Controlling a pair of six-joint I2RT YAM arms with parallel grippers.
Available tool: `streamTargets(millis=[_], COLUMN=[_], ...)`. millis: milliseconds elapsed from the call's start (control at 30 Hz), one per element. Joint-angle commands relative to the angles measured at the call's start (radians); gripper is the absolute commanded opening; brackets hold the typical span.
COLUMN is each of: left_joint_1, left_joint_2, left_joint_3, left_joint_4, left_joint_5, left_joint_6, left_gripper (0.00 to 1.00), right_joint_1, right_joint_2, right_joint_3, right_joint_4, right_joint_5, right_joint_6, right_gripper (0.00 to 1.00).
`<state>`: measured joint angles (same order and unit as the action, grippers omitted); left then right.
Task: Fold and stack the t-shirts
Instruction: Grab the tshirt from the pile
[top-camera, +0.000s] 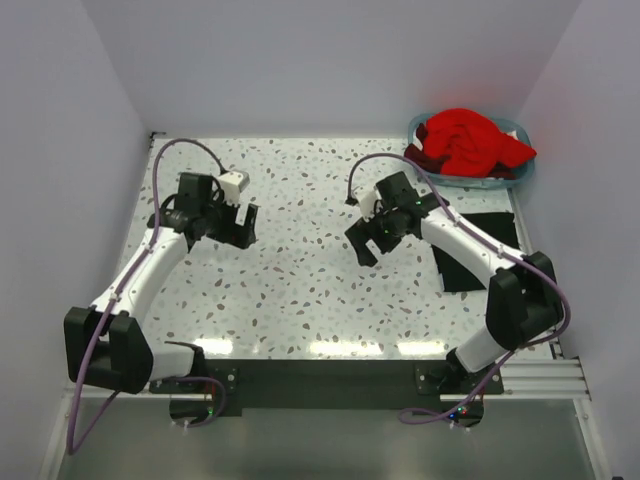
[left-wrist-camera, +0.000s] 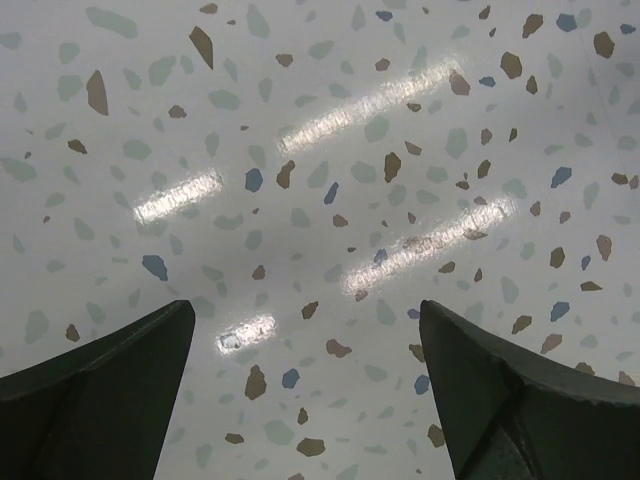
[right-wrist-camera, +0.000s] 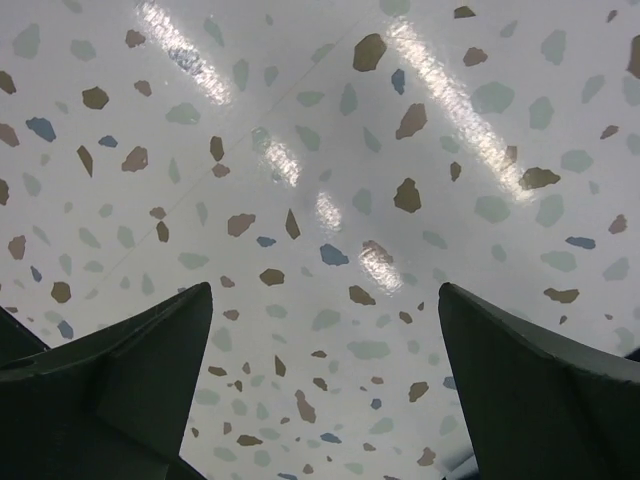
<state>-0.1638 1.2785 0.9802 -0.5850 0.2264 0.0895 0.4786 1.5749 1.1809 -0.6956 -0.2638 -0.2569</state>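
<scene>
A bright red t-shirt (top-camera: 470, 140) lies crumpled in the light blue basket (top-camera: 517, 175) at the back right, with a dark maroon t-shirt (top-camera: 422, 156) showing under it at the left rim. A black t-shirt (top-camera: 465, 258) lies flat and folded on the table at the right, partly hidden under my right arm. My left gripper (top-camera: 240, 229) (left-wrist-camera: 305, 385) is open and empty over bare table at the left. My right gripper (top-camera: 365, 245) (right-wrist-camera: 325, 375) is open and empty over bare table at the middle, left of the black t-shirt.
The speckled white table (top-camera: 300, 280) is walled by white panels at the left, back and right. The arm bases sit on a black rail (top-camera: 320, 380) at the near edge.
</scene>
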Motion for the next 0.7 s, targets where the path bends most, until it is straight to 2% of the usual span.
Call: streamTargets(millis=[0,100,133,200,300,367,467,667], left_joint_1=[0.009,0.012,0.012,0.012,0.014,0.015,0.018,0.024], left_joint_2=[0.028,0.036,0.036,0.044,0.077,0.108,0.148,0.214], left_joint_3=[0.127,0.178,0.192,0.233,0.291,0.327,0.360,0.411], left_joint_4=[0.007,0.028,0.043,0.051,0.051,0.047,0.045,0.027], left_joint_5=[0.013,0.004,0.001,-0.015,-0.015,-0.013,-0.009,-0.012], left_joint_6=[-0.027,-0.039,-0.039,-0.043,-0.042,-0.042,-0.043,-0.039], left_gripper=[1.00,1.00,1.00,1.00,1.00,1.00,1.00,1.00], right_joint_1=[-0.014,-0.101,-0.174,-0.240,-0.331,-0.363,-0.385,-0.457], right_joint_2=[-0.075,-0.035,-0.020,0.022,0.121,0.210,0.368,0.594], right_joint_3=[0.065,0.155,0.222,0.288,0.428,0.512,0.666,0.922], right_joint_4=[0.059,0.099,0.110,0.160,0.235,0.319,0.352,0.403], right_joint_5=[0.098,0.101,0.091,0.096,0.201,0.367,0.575,0.555], right_joint_6=[0.047,0.114,0.137,0.203,0.248,0.307,0.360,0.438], right_gripper=[0.99,0.99,0.99,0.99,0.99,0.99,0.99,0.99])
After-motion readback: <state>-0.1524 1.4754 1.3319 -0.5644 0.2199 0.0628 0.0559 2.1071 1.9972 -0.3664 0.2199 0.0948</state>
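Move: My right hand hangs open over bare table; the red t-shirt pile in the blue basket lies about 26 cm ahead and 33 cm to its right, a few centimetres lower. The pile's dark red cloth hangs over the basket's left rim, some 24 cm ahead and 18 cm to the right of that hand. The black t-shirt lies level with it, about 33 cm to its right. From my left hand the pile is some 24 cm ahead and 67 cm to the right. I sweep my right hand fast forward and to the right, about 31 cm out and 19 cm across, towards the left end of the basket, arching up some 15 cm before starting down. On the way I turn it clockwise by nearly 60 degrees, tip the fingers outward and keep them wide open. My left hand, also open, goes forward and up about 9 cm over bare table, then eases slightly down. ##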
